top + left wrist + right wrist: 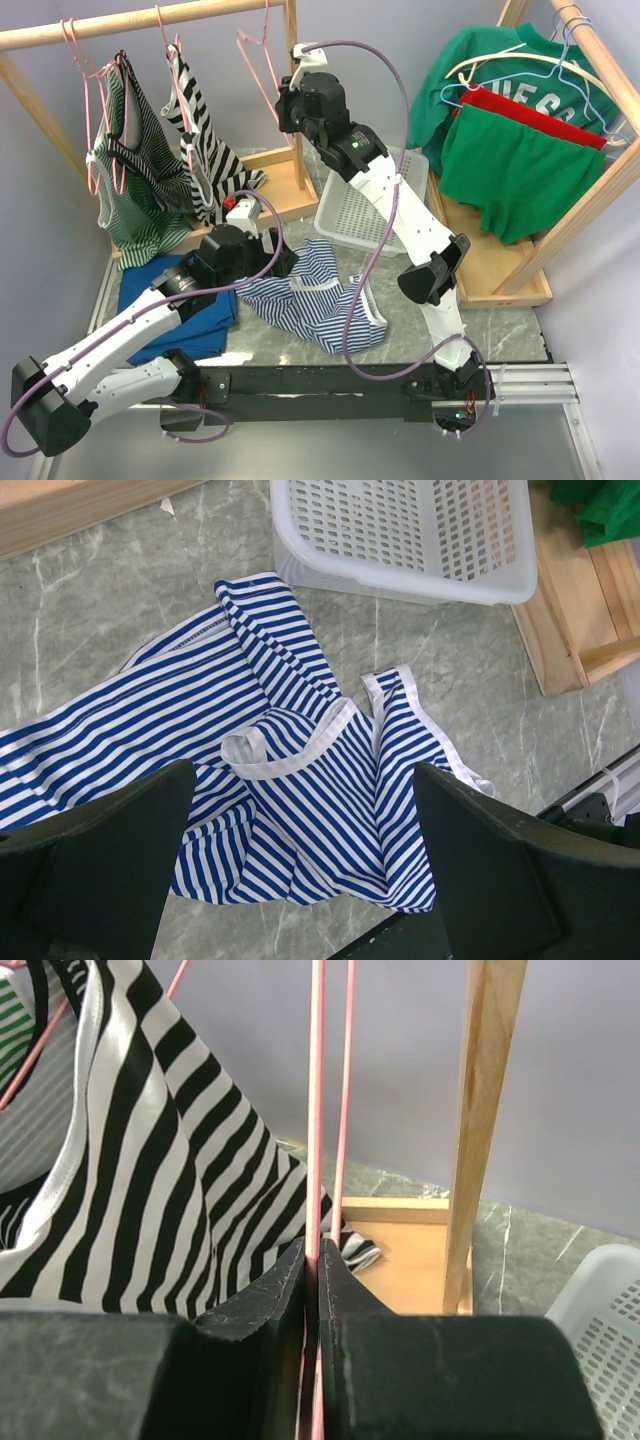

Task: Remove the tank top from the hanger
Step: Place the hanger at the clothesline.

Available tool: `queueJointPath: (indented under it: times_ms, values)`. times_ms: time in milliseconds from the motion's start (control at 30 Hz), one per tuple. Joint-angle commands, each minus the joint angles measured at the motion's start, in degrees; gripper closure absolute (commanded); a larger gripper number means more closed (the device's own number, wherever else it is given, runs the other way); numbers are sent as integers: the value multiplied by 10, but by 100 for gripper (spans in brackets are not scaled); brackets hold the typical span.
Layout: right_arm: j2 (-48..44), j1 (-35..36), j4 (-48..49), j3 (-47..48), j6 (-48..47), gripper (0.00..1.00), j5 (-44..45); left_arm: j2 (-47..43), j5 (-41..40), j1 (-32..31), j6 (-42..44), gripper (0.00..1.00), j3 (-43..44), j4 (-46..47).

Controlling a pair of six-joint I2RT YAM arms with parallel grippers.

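Note:
A blue-and-white striped tank top (310, 292) (300, 790) lies crumpled on the marble table, off any hanger. My left gripper (283, 262) (305, 770) hovers just above it, open wide, with nothing between its fingers. A bare pink wire hanger (262, 60) (317, 1110) hangs from the wooden rail (150, 20). My right gripper (285, 100) (312, 1245) is raised beside the rail. Its jaws pinch one wire of that hanger with only a hairline gap.
A black-and-white striped top (205, 150) (150, 1160) and a green striped top (135, 175) hang on pink hangers to the left. A white basket (365, 215) (400, 540) sits mid-table. Blue cloth (165, 300) lies front left. A second rack with green shirts (510, 130) stands right.

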Motion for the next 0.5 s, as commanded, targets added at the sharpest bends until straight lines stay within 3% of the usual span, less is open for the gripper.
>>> queueJointPath:
  times_ms: [0, 167, 200, 267, 300, 333, 433, 467]
  values:
    - [-13, -1, 3, -4, -1, 83, -3, -13, 9, -2, 0, 4, 8, 18]
    - [-22, 6, 7, -10, -11, 76, 5, -13, 9, -2, -1, 4, 9, 19]
    - [-24, 7, 9, -10, -15, 64, 5, -13, 9, -2, -2, 4, 9, 18]
    - [-34, 12, 14, -17, -16, 54, 9, -15, 10, -2, -2, 4, 9, 19]
    - [-41, 14, 17, -19, -18, 36, 10, -17, 11, -2, -2, 4, 9, 19]
    - [-45, 17, 17, -21, -20, 27, 11, -17, 10, -2, -2, 4, 8, 19]
    - [-72, 25, 6, -31, -23, 22, 24, -21, -10, -2, -14, 4, 8, 4]
    - [-83, 30, 3, -41, -23, 15, 37, -23, -18, -1, -16, 4, 5, 1]
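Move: The right hand pinches the pink hanger by one of its long sides. The clothesline bar it goes on lies about 17 cm above that hand, some 8 cm ahead and 2 cm to the left. The rack's end post stands roughly 15 cm ahead and 2 cm to the right; the black-and-white striped top hangs about 14 cm to the left, 6 cm ahead and 10 cm lower. From the left hand the bar spot is some 31 cm ahead, 4 cm left and 39 cm up. Down by about 1 cm first, the right hand eases the hanger lower under the clothesline, then its fingers spread wide and let go of the hanger's side. As they open, the hand begins to draw back, slightly under 1 cm with a little drift to the left; the wrist hardly turns. ##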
